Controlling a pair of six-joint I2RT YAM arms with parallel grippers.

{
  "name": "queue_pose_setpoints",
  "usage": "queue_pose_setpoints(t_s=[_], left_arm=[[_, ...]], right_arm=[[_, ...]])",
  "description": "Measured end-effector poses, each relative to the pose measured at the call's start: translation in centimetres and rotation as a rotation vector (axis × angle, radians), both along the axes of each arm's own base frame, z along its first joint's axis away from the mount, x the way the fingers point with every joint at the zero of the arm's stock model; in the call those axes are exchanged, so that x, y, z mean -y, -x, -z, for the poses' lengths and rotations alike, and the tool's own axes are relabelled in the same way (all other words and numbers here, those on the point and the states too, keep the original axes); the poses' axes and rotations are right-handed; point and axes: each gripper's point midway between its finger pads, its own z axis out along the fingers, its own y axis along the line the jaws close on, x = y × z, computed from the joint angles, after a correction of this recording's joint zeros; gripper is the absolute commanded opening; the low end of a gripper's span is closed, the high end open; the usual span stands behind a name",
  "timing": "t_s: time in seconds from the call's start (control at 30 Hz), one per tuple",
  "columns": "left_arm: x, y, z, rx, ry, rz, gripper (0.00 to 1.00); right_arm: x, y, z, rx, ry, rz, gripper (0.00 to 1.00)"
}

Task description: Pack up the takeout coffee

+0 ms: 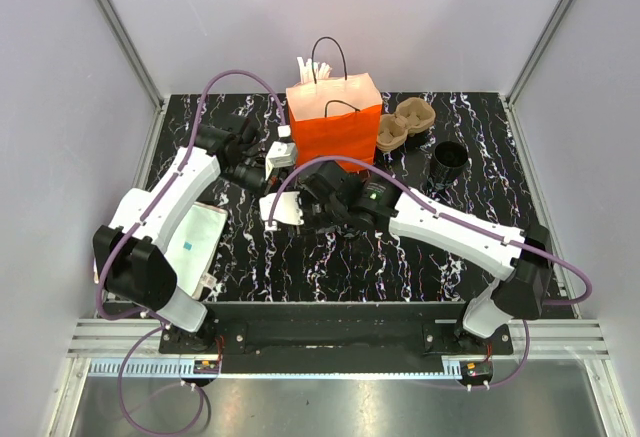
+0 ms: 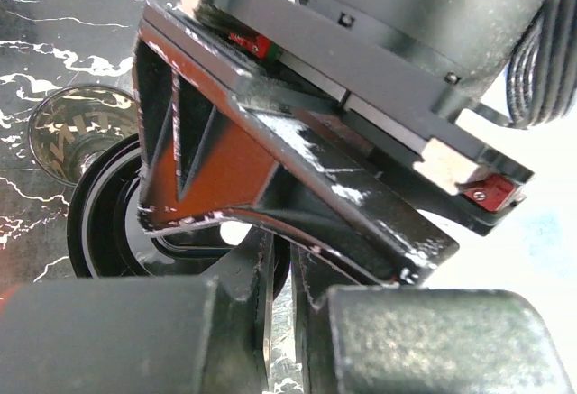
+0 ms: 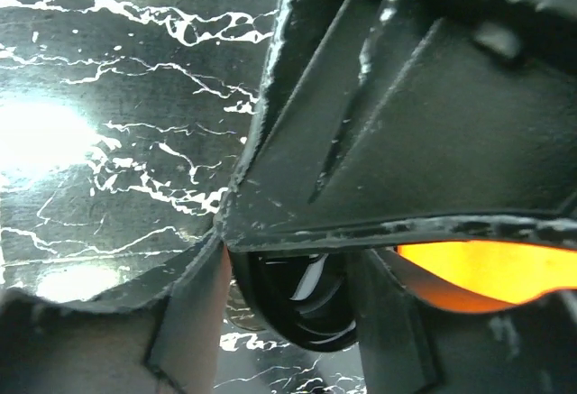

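Observation:
The takeout coffee (image 3: pixel 302 308), a small round black cup with a ringed black lid, sits between the fingers of my right gripper (image 3: pixel 288 317), which are closing on its two sides well above the marble table. In the left wrist view the cup (image 2: pixel 99 223) shows behind the right gripper's body, its shiny wall mirroring the marble. From above, the right gripper (image 1: pixel 300 207) covers it, a little in front of the orange paper bag (image 1: pixel 335 122). My left gripper (image 1: pixel 272 162) hovers by the bag's lower left corner. Its fingers (image 2: pixel 234 322) are shut to a thin slit with only table showing through.
Brown pulp cup carriers (image 1: pixel 400 127) lie right of the bag, and a taller black cup stack (image 1: pixel 448 162) stands to their right. A white packet (image 1: pixel 195 242) lies under the left arm. White sticks (image 1: pixel 305 65) poke out of the bag's top. Walls close in the table.

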Motion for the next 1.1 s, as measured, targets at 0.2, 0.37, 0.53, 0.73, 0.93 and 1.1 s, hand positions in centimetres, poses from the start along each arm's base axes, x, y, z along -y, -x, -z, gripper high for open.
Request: queue_pose_setpoints(t_s=[0.2,0.37,0.53,0.73,0.93,1.1], left_arm=[[0.1,-0.4,-0.1,0.028,0.013,0.001,0.16],[-0.1,-0.6,0.0,0.047,0.013,-0.001,0.54],[-0.7,-1.2,-0.4,0.041,0.01,-0.033,0.8],[-3.0,-5.0,-4.3,0.169,0.043,-0.151,0.99],[-3.3,-5.6,-4.4,0.226,0.052,-0.148,0.99],[-3.2,-5.7,-3.6,0.267,0.067,-0.117,0.99]], right_arm=[[0.1,0.3,0.3,0.003,0.015,0.003,0.27],[0.3,0.2,0.6,0.004,0.022,0.012,0.21],[0.3,0.0,0.9,0.005,0.018,0.023,0.18],[0.5,0.7,0.0,-0.019,-0.025,0.036,0.19],[0.6,2.0,-2.1,-0.125,-0.116,0.032,0.2],[0.6,1.8,-5.1,-0.251,-0.24,0.043,0.21]])
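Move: The left hand still pinches the rim of the black lid, whose middle lies about 3 cm ahead, 3 cm to its right and 2 cm below. From the open right hand that lid is level, about 3 cm to the left. From the right hand, the clear cup stands 6 cm right, 1 cm ahead and 14 cm below; the lid stack 14 cm left, 10 cm ahead; the orange bag some 18 cm ahead, 3 cm right. The right hand nearly holds its place and closes its fingers on the lid's side, and only then do the left fingers spread wide, let go and clear the lid by going forward and up, each about 5 cm, and some 3 cm left, before sinking back a centimetre. With its grip kept, the right hand dips slightly, then lifts the lid about 5 cm and draws back 2 cm, its wrist tilting some 20 degrees. ##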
